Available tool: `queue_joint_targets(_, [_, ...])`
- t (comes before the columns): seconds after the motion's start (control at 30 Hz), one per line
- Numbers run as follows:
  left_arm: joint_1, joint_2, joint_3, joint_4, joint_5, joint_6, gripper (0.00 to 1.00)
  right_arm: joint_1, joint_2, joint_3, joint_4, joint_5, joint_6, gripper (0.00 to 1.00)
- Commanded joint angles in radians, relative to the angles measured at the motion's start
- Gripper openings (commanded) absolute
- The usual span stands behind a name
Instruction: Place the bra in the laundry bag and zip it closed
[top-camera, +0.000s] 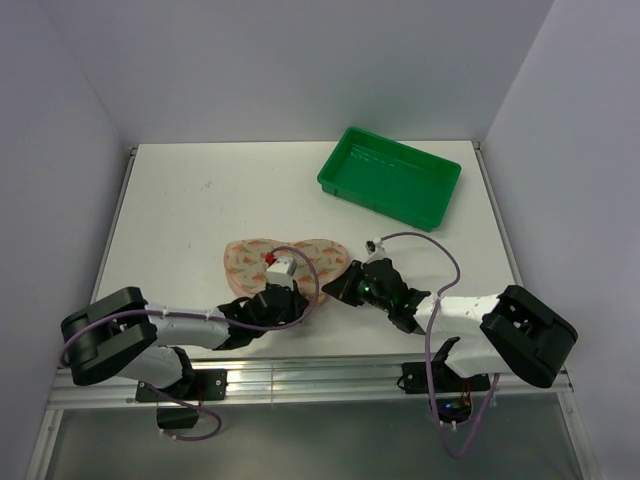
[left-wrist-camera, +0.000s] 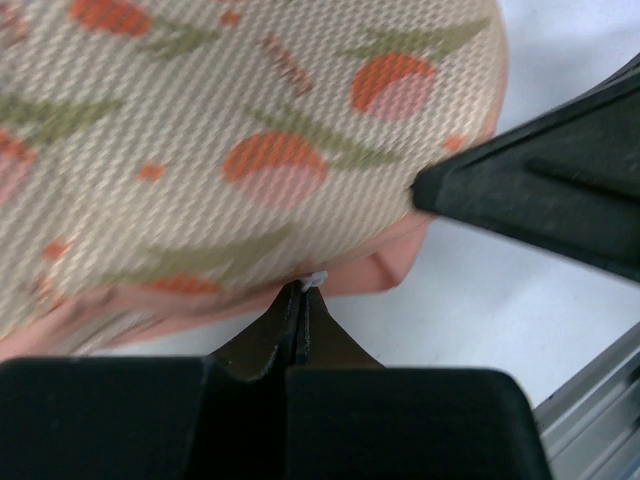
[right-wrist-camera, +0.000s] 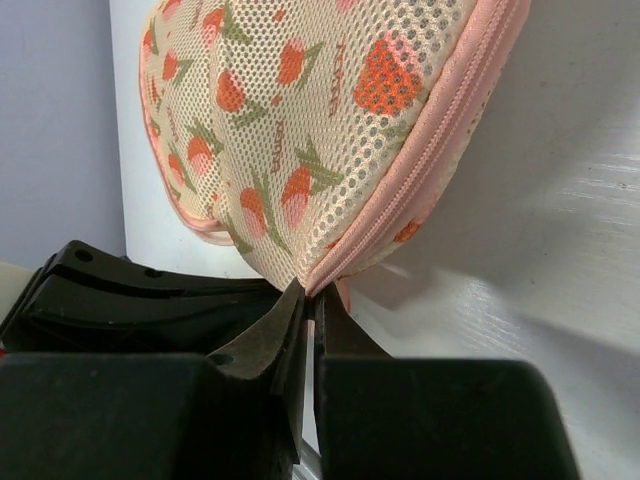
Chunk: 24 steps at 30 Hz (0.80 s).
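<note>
The laundry bag lies on the table in front of both arms, a peach-pink mesh pouch with orange-and-green marks. In the left wrist view it fills the top, and my left gripper is shut on a small pale zip pull at its pink rim. In the right wrist view my right gripper is shut on the near end of the bag's zip rim, whose teeth look closed along the visible stretch. In the top view the left gripper and right gripper sit close together. The bra is hidden.
A green plastic tray stands at the back right of the table. The white table ends in a metal rail at the near edge. Each gripper's black body shows in the other's wrist view.
</note>
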<state>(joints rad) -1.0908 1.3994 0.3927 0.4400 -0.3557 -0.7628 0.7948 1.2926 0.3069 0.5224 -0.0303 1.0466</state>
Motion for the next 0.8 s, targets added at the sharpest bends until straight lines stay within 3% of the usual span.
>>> queue_joint_targets(0.0, [0.003, -0.094, -0.066, -0.024, -0.046, -0.038, 0.00, -0.020, -0.036, 0.024, -0.024, 0.013, -0.049, 0.00])
queue_joint_targets(0.4, [0.009, -0.241, -0.115, -0.224, -0.106, -0.092, 0.00, -0.083, -0.079, 0.008, -0.071, 0.009, -0.086, 0.00])
queue_joint_targets(0.6, [0.012, -0.385, -0.150, -0.383, -0.137, -0.187, 0.00, -0.183, -0.084, 0.067, -0.218, -0.011, -0.209, 0.00])
queue_joint_targets(0.7, [0.012, -0.433, -0.169, -0.344, -0.091, -0.158, 0.00, -0.183, -0.039, 0.133, -0.216, -0.072, -0.237, 0.00])
queue_joint_targets(0.77, [0.011, -0.407, -0.160, -0.197, 0.004, -0.092, 0.00, -0.181, -0.020, 0.141, -0.199, -0.111, -0.221, 0.00])
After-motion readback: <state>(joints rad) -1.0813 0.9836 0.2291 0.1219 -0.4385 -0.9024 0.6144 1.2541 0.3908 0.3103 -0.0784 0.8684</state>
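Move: The left fingers are already shut at the zipper pull, near the laundry bag's right end. The bag's middle lies about 5 cm to that hand's left and 7 cm ahead, its left end some 16 cm left and 6 cm ahead; the green tray stands some 18 cm right and 29 cm ahead. From the right hand, which grips the bag's right corner, the pull is about 4 cm left, 2 cm back and 2 cm lower. The pinch on the zipper pull ends: the left hand, fingers staying shut, travels about 7 cm left with some 2 cm of drawing back, turning roughly 10 degrees counter-clockwise, away from the pull and the right hand. The right hand keeps its grip on the bag's corner, starting slowly, then hauling it right and forward, about 4 cm each way, easing slightly back left at the end while rolling some 10 degrees, left side down. ##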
